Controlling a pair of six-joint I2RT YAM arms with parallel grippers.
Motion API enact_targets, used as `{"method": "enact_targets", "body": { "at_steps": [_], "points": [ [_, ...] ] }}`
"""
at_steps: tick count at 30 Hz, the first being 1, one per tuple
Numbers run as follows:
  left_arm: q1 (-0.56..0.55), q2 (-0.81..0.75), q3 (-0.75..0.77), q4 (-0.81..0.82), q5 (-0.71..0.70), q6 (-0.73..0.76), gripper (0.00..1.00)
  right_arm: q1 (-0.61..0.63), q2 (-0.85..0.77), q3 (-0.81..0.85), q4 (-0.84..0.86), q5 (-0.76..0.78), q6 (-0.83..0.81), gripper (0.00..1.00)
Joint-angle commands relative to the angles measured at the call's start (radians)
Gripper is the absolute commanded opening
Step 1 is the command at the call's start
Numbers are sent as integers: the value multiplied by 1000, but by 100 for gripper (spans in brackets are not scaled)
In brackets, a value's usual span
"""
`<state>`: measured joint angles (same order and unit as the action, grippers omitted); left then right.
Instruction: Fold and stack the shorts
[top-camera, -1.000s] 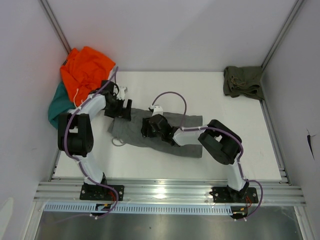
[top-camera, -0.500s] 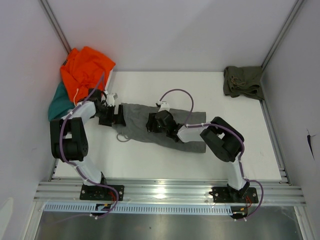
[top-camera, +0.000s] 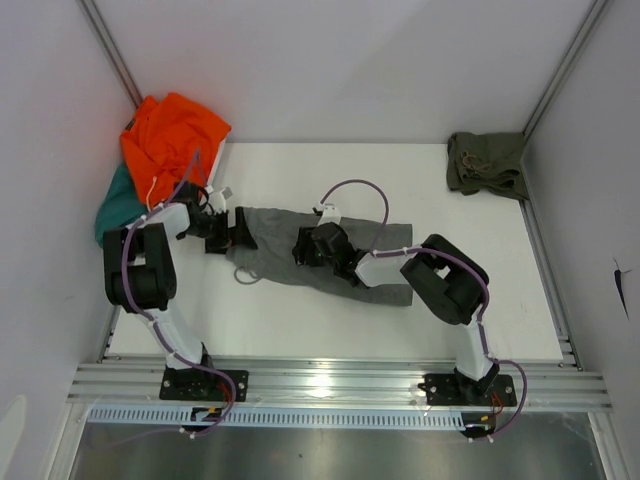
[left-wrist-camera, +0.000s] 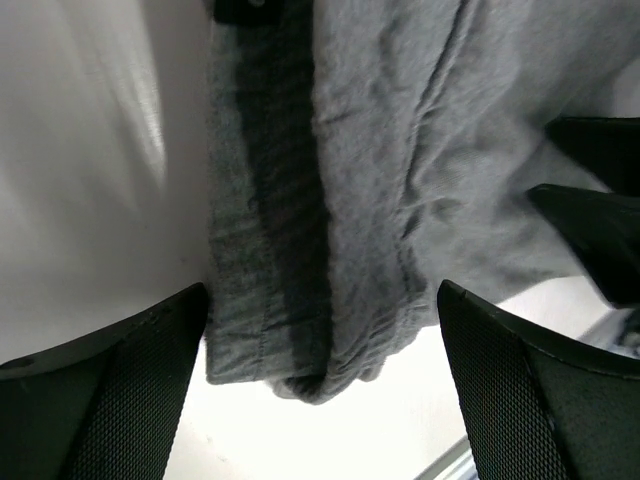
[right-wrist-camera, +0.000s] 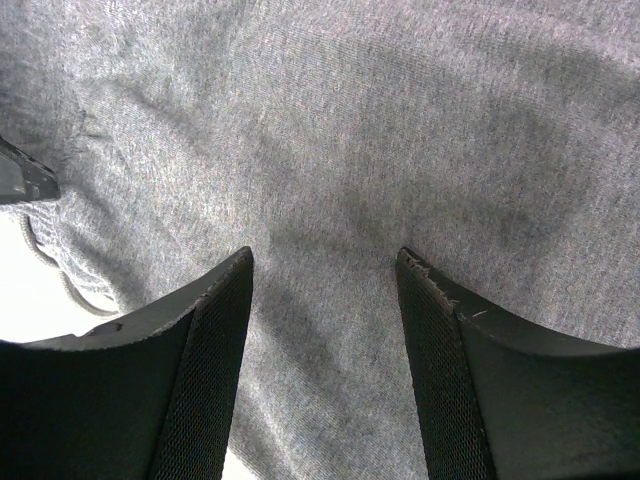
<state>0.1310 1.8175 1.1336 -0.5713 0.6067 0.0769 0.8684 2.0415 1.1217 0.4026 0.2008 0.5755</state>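
The grey shorts (top-camera: 272, 242) lie spread across the middle of the white table, with a drawstring (top-camera: 240, 275) looping out at their left end. My left gripper (top-camera: 230, 232) sits low at that left end. In the left wrist view it (left-wrist-camera: 322, 297) is wide open, and the folded grey edge (left-wrist-camera: 300, 330) lies between its fingers, unclamped. My right gripper (top-camera: 304, 247) hovers over the middle of the shorts. In the right wrist view it (right-wrist-camera: 322, 260) is open above flat grey cloth (right-wrist-camera: 400, 120). The olive green shorts (top-camera: 487, 163) lie crumpled in the far right corner.
An orange garment (top-camera: 172, 138) is heaped in the far left corner, with a teal one (top-camera: 117, 207) under it hanging off the left edge. White walls close in the table on three sides. An aluminium rail (top-camera: 330, 385) carrying both arm bases runs along the near edge.
My left gripper slid from on top of the shorts to their left end and dropped lower. The shorts' left part shifted back and lies flatter. My right gripper moved slightly back and right.
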Motion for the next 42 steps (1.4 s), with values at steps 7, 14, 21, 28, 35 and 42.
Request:
{"method": "enact_targets", "body": {
  "at_steps": [7, 14, 21, 28, 35, 42],
  "points": [
    [13, 37, 26, -38, 93, -43, 93, 9, -10, -45, -107, 29, -17, 62],
    [13, 45, 22, 2, 91, -54, 47, 12, -26, -59, -102, 37, -19, 61],
    [13, 59, 31, -2, 97, -51, 1, 17, -26, -57, -107, 38, -23, 61],
    [-10, 37, 63, -22, -37, -37, 0, 21, -32, -56, -126, 60, -34, 61],
    [-85, -67, 83, -35, -299, 36, 0, 43, 20, 16, -180, 78, -65, 61],
    [-103, -121, 153, -78, -495, 109, 0, 84, 130, 162, -260, 92, -91, 59]
  ]
}}
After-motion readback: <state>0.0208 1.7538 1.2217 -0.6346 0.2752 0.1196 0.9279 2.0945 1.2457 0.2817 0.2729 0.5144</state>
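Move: The left corner of the grey shorts lies between the left hand's open fingers, about 1 cm to its left and 1 cm below; the drawstring loop is some 7 cm back and 4 cm to the right of that hand. The middle of the folded shorts is roughly 22 cm right and 2 cm back. From the right hand, already down on the shorts, the corner lies about 17 cm left and 1 cm ahead. Left hand pinches the shorts' corner, raising it some 3 cm up, left and forward; right drags cloth left. ##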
